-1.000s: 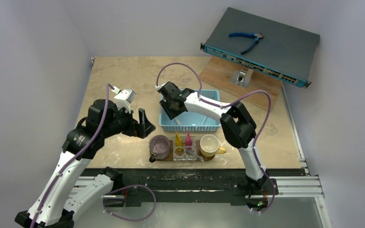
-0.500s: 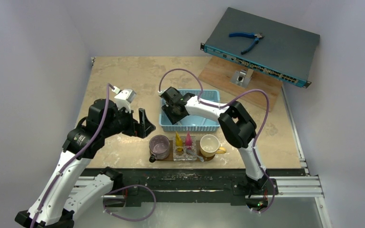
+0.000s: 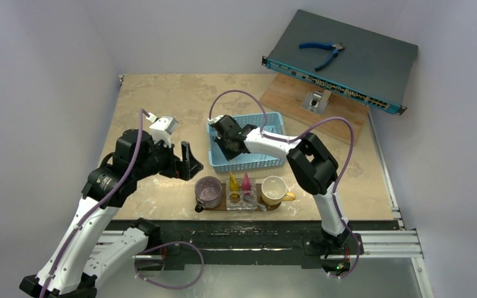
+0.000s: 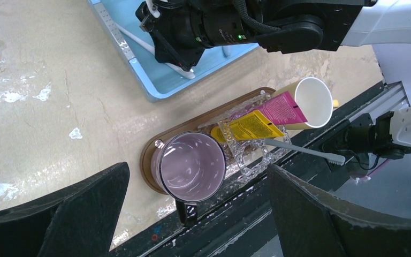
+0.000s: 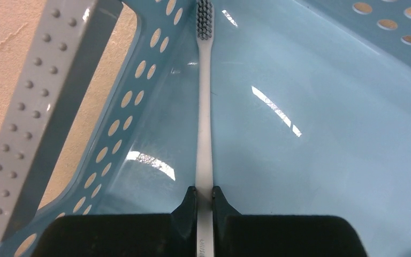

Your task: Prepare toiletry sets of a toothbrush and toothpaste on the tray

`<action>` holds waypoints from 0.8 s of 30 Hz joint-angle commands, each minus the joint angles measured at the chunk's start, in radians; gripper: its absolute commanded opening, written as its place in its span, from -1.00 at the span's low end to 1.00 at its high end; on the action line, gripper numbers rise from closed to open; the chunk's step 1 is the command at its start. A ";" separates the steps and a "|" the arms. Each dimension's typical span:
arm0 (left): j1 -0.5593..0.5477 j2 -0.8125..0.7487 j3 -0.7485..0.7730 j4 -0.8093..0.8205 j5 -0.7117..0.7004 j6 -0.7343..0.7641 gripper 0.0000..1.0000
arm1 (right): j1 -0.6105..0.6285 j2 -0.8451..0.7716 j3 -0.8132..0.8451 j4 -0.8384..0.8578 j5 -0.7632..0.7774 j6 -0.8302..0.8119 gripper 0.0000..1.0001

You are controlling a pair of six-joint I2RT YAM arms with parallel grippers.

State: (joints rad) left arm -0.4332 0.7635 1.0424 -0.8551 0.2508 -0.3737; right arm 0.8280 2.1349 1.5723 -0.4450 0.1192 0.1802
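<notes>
My right gripper [image 5: 204, 195] is down inside the light-blue basket [image 5: 134, 96] and shut on the handle of a white toothbrush [image 5: 204, 107], whose bristles point away along the basket's wall. On the dark oval tray [image 4: 147, 160] a yellow tube [image 4: 249, 126] and a pink tube [image 4: 283, 108] stand in clear glass holders [image 4: 246, 155]. A grey toothbrush [image 4: 305, 151] lies across one holder. My left gripper [image 3: 189, 162] hovers open just left of the tray, with nothing between its fingers.
A purple cup [image 4: 190, 167] and a cream cup [image 4: 316, 101] stand at the tray's two ends. The basket [image 3: 248, 162] sits just behind the tray. A network switch [image 3: 341, 59] with blue pliers [image 3: 323, 51] rests on a wooden board [image 3: 286, 96] at the back right.
My right gripper has dropped into the basket and shut on the white toothbrush. The basket has shifted slightly. The left arm has not moved.
</notes>
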 commanded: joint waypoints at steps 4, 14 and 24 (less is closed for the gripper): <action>0.005 0.006 0.034 0.006 -0.013 0.028 1.00 | -0.006 -0.027 -0.072 -0.023 0.044 -0.009 -1.00; 0.005 0.011 0.056 0.000 -0.019 0.038 1.00 | -0.006 -0.152 -0.044 -0.037 0.145 -0.018 -1.00; 0.005 0.025 0.071 0.005 -0.016 0.037 1.00 | -0.006 -0.254 0.011 -0.066 0.166 -0.042 -1.00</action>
State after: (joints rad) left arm -0.4328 0.7856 1.0721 -0.8577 0.2382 -0.3546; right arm 0.8242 1.9461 1.5261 -0.4969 0.2581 0.1631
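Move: The right fingers are already shut on a toothbrush at the basket floor. The clear holder it may go to, on the tray, stands about 15 cm back and 4 cm right, its middle some 4 cm higher. The purple mug is 14 cm back, 7 left; the cream mug 14 back, 14 right; the other toothbrush about 3 ahead, 11 right. From the left hand, the holder lies roughly 15 cm right, 1 back and 20 below. Keeping its pinch, the right hand shifts the toothbrush 3 cm right, then lifts about 7 cm, fingers tipping outward. ##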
